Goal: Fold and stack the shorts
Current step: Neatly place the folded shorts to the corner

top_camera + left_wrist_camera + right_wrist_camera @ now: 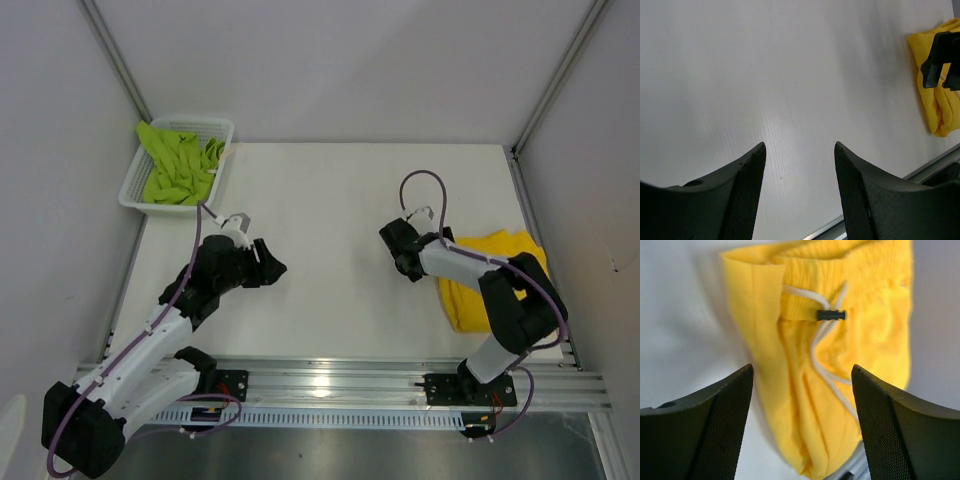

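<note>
The yellow shorts (497, 262) lie folded at the table's right side, partly under my right arm. The right wrist view shows them (790, 390) with a white drawstring (817, 352) and a black toggle. My right gripper (403, 262) hovers just left of them, jaws open (801, 371) with nothing between them. The lime green shorts (178, 166) lie crumpled in the white basket (205, 123) at the back left. My left gripper (272, 268) is open (800, 145) over bare table. It sees the yellow shorts (940, 107) far to the right.
White table (330, 200) inside a white-walled enclosure with metal corner posts. An aluminium rail (330, 385) runs along the near edge under both arm bases. The right arm's black gripper body (941, 60) shows in the left wrist view.
</note>
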Available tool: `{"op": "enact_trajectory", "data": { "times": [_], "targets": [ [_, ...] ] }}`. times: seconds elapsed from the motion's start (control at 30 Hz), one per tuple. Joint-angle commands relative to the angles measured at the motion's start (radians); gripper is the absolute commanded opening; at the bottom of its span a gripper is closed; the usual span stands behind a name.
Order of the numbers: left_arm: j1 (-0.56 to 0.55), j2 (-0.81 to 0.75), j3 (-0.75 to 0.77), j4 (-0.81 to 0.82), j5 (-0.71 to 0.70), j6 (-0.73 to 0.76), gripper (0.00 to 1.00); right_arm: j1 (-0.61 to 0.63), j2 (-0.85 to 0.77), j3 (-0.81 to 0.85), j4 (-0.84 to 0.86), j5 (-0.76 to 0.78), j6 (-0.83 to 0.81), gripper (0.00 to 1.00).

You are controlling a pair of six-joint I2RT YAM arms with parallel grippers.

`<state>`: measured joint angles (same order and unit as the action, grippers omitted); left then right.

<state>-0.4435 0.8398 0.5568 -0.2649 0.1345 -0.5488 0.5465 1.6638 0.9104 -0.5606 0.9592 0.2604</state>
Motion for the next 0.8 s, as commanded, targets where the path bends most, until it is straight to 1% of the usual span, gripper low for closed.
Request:
{"op": "enact_trajectory", "data": {
  "times": [0.0, 0.03, 0.07, 0.1, 0.13, 0.17, 0.23, 0.27, 0.33, 0.4, 0.43, 0.5, 0.53, 0.57, 0.6, 0.63, 0.67, 0.73, 0.77],
  "targets": [
    [-0.008, -0.01, 0.058, -0.019, -0.013, 0.006, 0.6, 0.033, -0.117, 0.01, 0.045, -0.25, -0.041, 0.81],
    [-0.006, -0.007, 0.061, -0.02, -0.018, 0.006, 0.6, 0.039, -0.166, 0.013, 0.051, -0.326, -0.049, 0.81],
    [-0.006, -0.005, 0.066, -0.023, -0.019, 0.004, 0.6, 0.047, -0.191, 0.027, 0.057, -0.371, -0.053, 0.89],
    [-0.006, -0.001, 0.083, -0.026, -0.03, 0.004, 0.61, 0.046, -0.214, 0.036, 0.064, -0.411, -0.055, 0.93],
    [-0.004, 0.01, 0.094, -0.037, -0.036, 0.003, 0.61, 0.046, -0.261, 0.042, 0.073, -0.497, -0.056, 0.96],
    [-0.003, 0.016, 0.104, -0.037, -0.041, -0.002, 0.63, 0.046, -0.281, 0.05, 0.102, -0.54, -0.056, 1.0],
    [0.012, 0.034, 0.126, -0.027, -0.035, -0.011, 0.65, 0.038, -0.33, 0.05, 0.177, -0.633, -0.044, 0.99],
    [0.037, 0.054, 0.141, -0.022, -0.027, -0.019, 0.65, 0.035, -0.338, 0.051, 0.2, -0.661, -0.032, 0.99],
    [0.063, 0.073, 0.182, -0.022, -0.033, -0.02, 0.66, 0.029, -0.346, 0.062, 0.253, -0.698, 0.023, 0.99],
    [0.106, 0.088, 0.204, -0.025, -0.05, -0.019, 0.67, 0.03, -0.342, 0.053, 0.29, -0.732, 0.033, 1.0],
    [0.126, 0.091, 0.244, -0.022, -0.058, -0.016, 0.71, 0.033, -0.34, 0.047, 0.329, -0.737, 0.043, 1.0],
    [0.193, 0.117, 0.278, -0.04, -0.068, -0.007, 0.76, 0.036, -0.331, 0.004, 0.376, -0.729, 0.051, 0.99],
    [0.221, 0.13, 0.319, -0.048, -0.073, -0.005, 0.85, 0.038, -0.328, -0.014, 0.431, -0.731, 0.057, 1.0],
    [0.28, 0.145, 0.36, -0.056, -0.066, 0.0, 0.9, 0.04, -0.326, -0.037, 0.465, -0.74, 0.063, 0.99],
    [0.311, 0.175, 0.406, -0.086, -0.058, -0.003, 0.96, 0.041, -0.325, -0.062, 0.5, -0.757, 0.06, 0.99],
    [0.343, 0.188, 0.428, -0.1, -0.053, -0.008, 0.99, 0.043, -0.326, -0.106, 0.554, -0.784, 0.062, 0.99],
    [0.401, 0.2, 0.471, -0.105, -0.052, -0.026, 0.99, 0.049, -0.329, -0.129, 0.608, -0.798, 0.071, 1.0],
    [0.46, 0.231, 0.489, -0.088, -0.047, -0.074, 0.99, 0.064, -0.338, -0.197, 0.706, -0.836, 0.074, 0.99],
    [0.529, 0.245, 0.497, -0.077, -0.041, -0.092, 0.99, 0.072, -0.343, -0.218, 0.74, -0.843, 0.071, 0.99]
  ]
}}
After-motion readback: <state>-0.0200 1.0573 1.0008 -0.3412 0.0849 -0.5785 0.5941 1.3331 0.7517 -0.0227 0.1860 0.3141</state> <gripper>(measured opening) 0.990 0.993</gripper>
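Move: The folded yellow shorts lie on the table by the right-hand corner, their middle some 7 cm back, 11 cm to the right and 6 cm below the already freed right hand. For the empty left hand, the green shorts heaped in the white basket are about 27 cm ahead, 27 cm to its left and 9 cm lower; the basket's middle is in much the same place, roughly 10 cm below the hand. Leaving the folded yellow shorts behind, the right hand sweeps about 17 cm left over bare table, rising some 8 cm and then sinking a little, while its wrist swings the fingers round from pointing right to forward and slightly left. The left hand, slow to start, heads for the green shorts and basket: left, up and forward, roughly 12 cm each, turning counter-clockwise. Both grippers open wide. ##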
